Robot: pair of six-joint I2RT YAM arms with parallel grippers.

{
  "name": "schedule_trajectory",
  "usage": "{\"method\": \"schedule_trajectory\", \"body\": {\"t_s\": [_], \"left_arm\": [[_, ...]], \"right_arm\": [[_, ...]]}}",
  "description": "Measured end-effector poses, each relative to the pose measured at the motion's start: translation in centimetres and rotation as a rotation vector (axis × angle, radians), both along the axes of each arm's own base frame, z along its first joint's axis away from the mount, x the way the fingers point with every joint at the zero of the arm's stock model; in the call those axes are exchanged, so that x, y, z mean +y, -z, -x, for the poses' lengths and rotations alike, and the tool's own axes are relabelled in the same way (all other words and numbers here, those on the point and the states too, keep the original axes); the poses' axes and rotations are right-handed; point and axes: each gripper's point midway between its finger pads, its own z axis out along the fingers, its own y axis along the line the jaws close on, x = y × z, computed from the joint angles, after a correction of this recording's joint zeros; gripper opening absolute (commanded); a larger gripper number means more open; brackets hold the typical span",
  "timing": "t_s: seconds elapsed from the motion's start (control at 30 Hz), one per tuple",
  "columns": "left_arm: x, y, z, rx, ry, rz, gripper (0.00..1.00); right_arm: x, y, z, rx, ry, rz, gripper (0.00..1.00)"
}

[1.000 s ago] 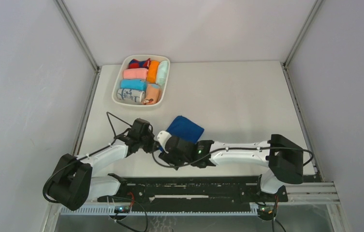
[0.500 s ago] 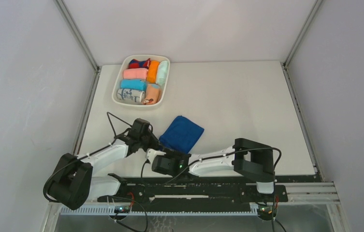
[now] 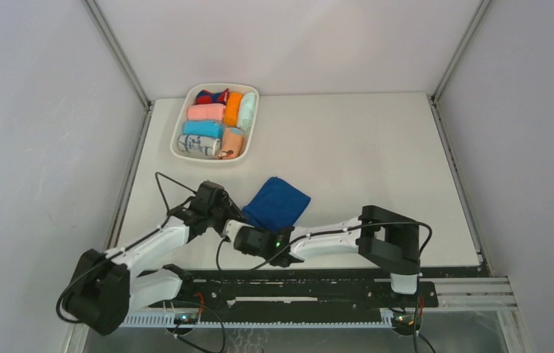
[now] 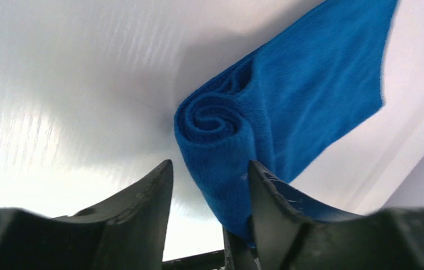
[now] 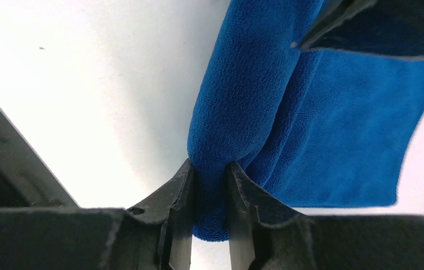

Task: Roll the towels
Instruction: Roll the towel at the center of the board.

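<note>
The royal-blue towel (image 3: 279,204) lies on the white table, partly rolled from its near-left end. In the left wrist view the roll's spiral end (image 4: 212,115) faces me between the fingers of my left gripper (image 4: 209,171), which is open; the roll leans on the right finger, with a gap to the left one. My right gripper (image 5: 209,169) is shut on the other end of the blue roll (image 5: 237,101). Both grippers, left (image 3: 224,211) and right (image 3: 240,233), sit at the towel's near-left edge. A peach-orange towel (image 3: 232,143) lies rolled in the tray.
A white tray (image 3: 176,140) at the back left holds several rolled cloths: pink, light blue, orange, mint and a white printed one. The black rail at the arms' bases (image 3: 296,283) runs along the near edge. Grey walls close in both sides.
The right arm pulled back toward the near edge, then its gripper came up to the roll's end and closed on it. The left gripper opened off the roll and shifted slightly left.
</note>
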Motion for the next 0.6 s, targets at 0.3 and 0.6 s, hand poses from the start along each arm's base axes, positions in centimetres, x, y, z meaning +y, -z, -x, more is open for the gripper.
{"method": "schedule_trajectory", "body": {"t_s": [0.3,0.6], "left_arm": [[2.1,-4.9,-0.1,-0.17,-0.097,0.036,0.76],[2.6,-4.9,1.1,-0.178,-0.115,0.06,0.78]], "right_arm": [[0.7,-2.1,0.3,0.402,-0.017,-0.296,0.11],[-0.2,-2.1,-0.1,0.837,0.079,-0.631,0.12]]}}
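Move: The right hand already pinches the near-right end of the rolled part of the blue towel, whose middle lies about 3 cm ahead and 4 cm to its left, almost level with the fingers. The towel's flat part lies some 9 cm ahead and 3 cm to its right. From the left hand, which is loosened at the roll's far-left end, the roll's middle is about 2 cm back, 4 cm right and 2 cm lower. The white basket stands roughly 25 cm ahead and 6 cm left of that hand. Turning about the roll's own length by some 60 degrees, the right hand keeps its pinch on the near-right end and rises about 2 cm, its fingers swinging from pointing forward-down to pointing left and down, so the roll's top turns towards the flat part. Meanwhile the left hand opens wider and lifts about 5 cm, easing a little to its left, clear of the far-left end. ##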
